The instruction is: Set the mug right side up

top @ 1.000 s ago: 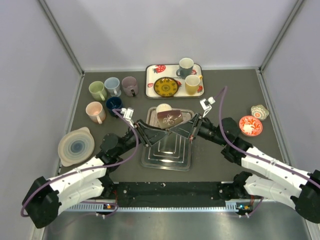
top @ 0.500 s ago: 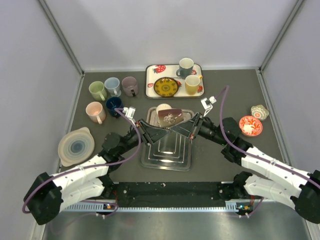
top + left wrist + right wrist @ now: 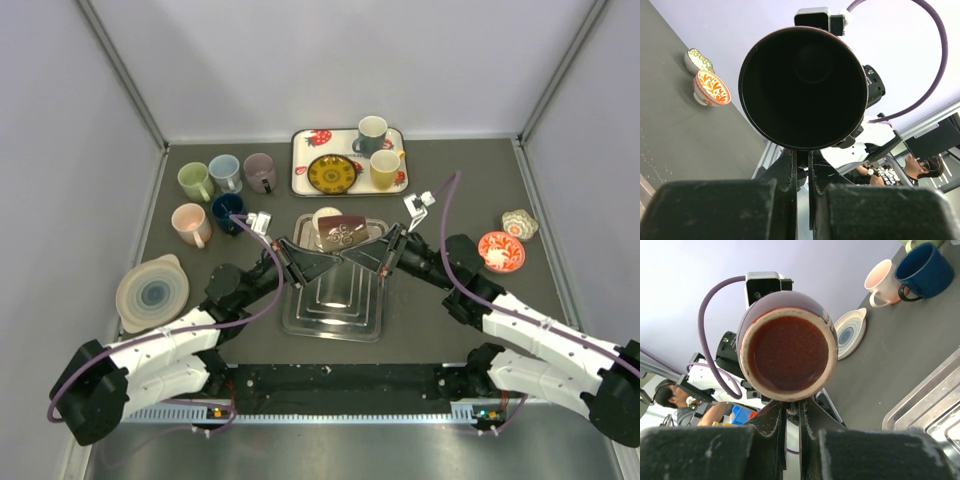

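Observation:
The brown mug (image 3: 343, 232) with a pale swirl pattern hangs on its side above the metal tray (image 3: 300, 322). In the left wrist view its dark open mouth (image 3: 803, 87) faces me. The right wrist view shows its glazed base (image 3: 788, 352). My left gripper (image 3: 321, 256) comes in from the left, its fingers (image 3: 788, 167) pinched together at the mug's lower edge. My right gripper (image 3: 367, 254) comes in from the right and is shut under the mug's base (image 3: 793, 408). What each pair of fingers pinches is hidden beneath the mug.
A cream cup (image 3: 324, 215) stands in the metal tray behind the mug. Several mugs (image 3: 224, 172) cluster at the back left beside a round lid (image 3: 152, 292). The strawberry tray (image 3: 300, 160) holds a plate and two mugs. Two small bowls (image 3: 500, 250) sit right.
My left gripper has shut at the mug's lower edge. The mug has tipped from slanted to nearly level and shifted slightly back. The right arm has barely moved.

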### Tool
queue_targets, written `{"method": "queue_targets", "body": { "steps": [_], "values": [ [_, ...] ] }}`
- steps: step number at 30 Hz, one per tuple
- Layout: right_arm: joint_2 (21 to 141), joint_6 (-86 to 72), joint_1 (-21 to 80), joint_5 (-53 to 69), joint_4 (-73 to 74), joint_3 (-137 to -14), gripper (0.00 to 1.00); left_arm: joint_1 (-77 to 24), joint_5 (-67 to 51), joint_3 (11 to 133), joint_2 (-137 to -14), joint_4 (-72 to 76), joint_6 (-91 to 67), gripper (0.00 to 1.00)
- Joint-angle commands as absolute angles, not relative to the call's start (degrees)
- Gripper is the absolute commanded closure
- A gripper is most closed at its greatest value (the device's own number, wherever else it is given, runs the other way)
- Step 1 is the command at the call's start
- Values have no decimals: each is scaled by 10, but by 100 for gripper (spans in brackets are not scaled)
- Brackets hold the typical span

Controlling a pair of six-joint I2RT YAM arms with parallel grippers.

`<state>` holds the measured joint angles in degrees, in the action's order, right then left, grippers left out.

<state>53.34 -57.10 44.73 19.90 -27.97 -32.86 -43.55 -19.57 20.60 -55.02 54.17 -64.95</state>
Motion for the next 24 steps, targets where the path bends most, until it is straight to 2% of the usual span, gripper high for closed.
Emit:
{"method": "queue_targets", "body": {
  "steps": [1, 6, 7, 10, 13, 20, 24],
  "values": [
    [524, -563, 450, 221, -293, -332, 100, -437, -181, 232, -549, 577, -638, 100],
    [505, -530, 450, 205, -234, -341, 98, -437, -173, 253, -519, 468, -600, 100],
    [502, -525, 451, 204, -225, -346, 89, -437, -171, 256, -515, 448, -584, 100],
    [496, -509, 450, 204, -199, -357, 73, -436, -163, 253, -501, 419, -568, 100],
    [492, -500, 450, 203, -185, -363, 67, -436, -156, 247, -495, 409, -562, 100],
    [486, -484, 450, 203, -154, -376, 62, -437, -137, 241, -473, 383, -548, 100],
    [470, -452, 451, 194, -86, -397, 60, -437, -97, 268, -424, 245, -469, 100]
  ]
}}
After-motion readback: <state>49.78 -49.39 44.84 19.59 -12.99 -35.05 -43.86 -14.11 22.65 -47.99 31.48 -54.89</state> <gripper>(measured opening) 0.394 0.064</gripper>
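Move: Both my hands already hold the brown mug's handle; the mug lies on its side, mouth to the left, about 4 cm ahead of each hand point and some 3 cm above it. Counted from my left hand, the metal tray's middle is roughly 9 cm ahead, 29 cm below, and the cream mug about 20 cm ahead, 2 cm left, 26 cm below. The blue mug stands some 23 cm ahead and 26 cm left, also about 26 cm below. I hand the brown mug over in mid-air: my right fingers open and let go of the handle while my left keeps its pinch. My left hand sinks about 4 cm towards the tray, with a little forward, its fingers dipping some 15 degrees; my right sinks nearly 3 cm, edging right away from the mug and dipping about 10 degrees. ##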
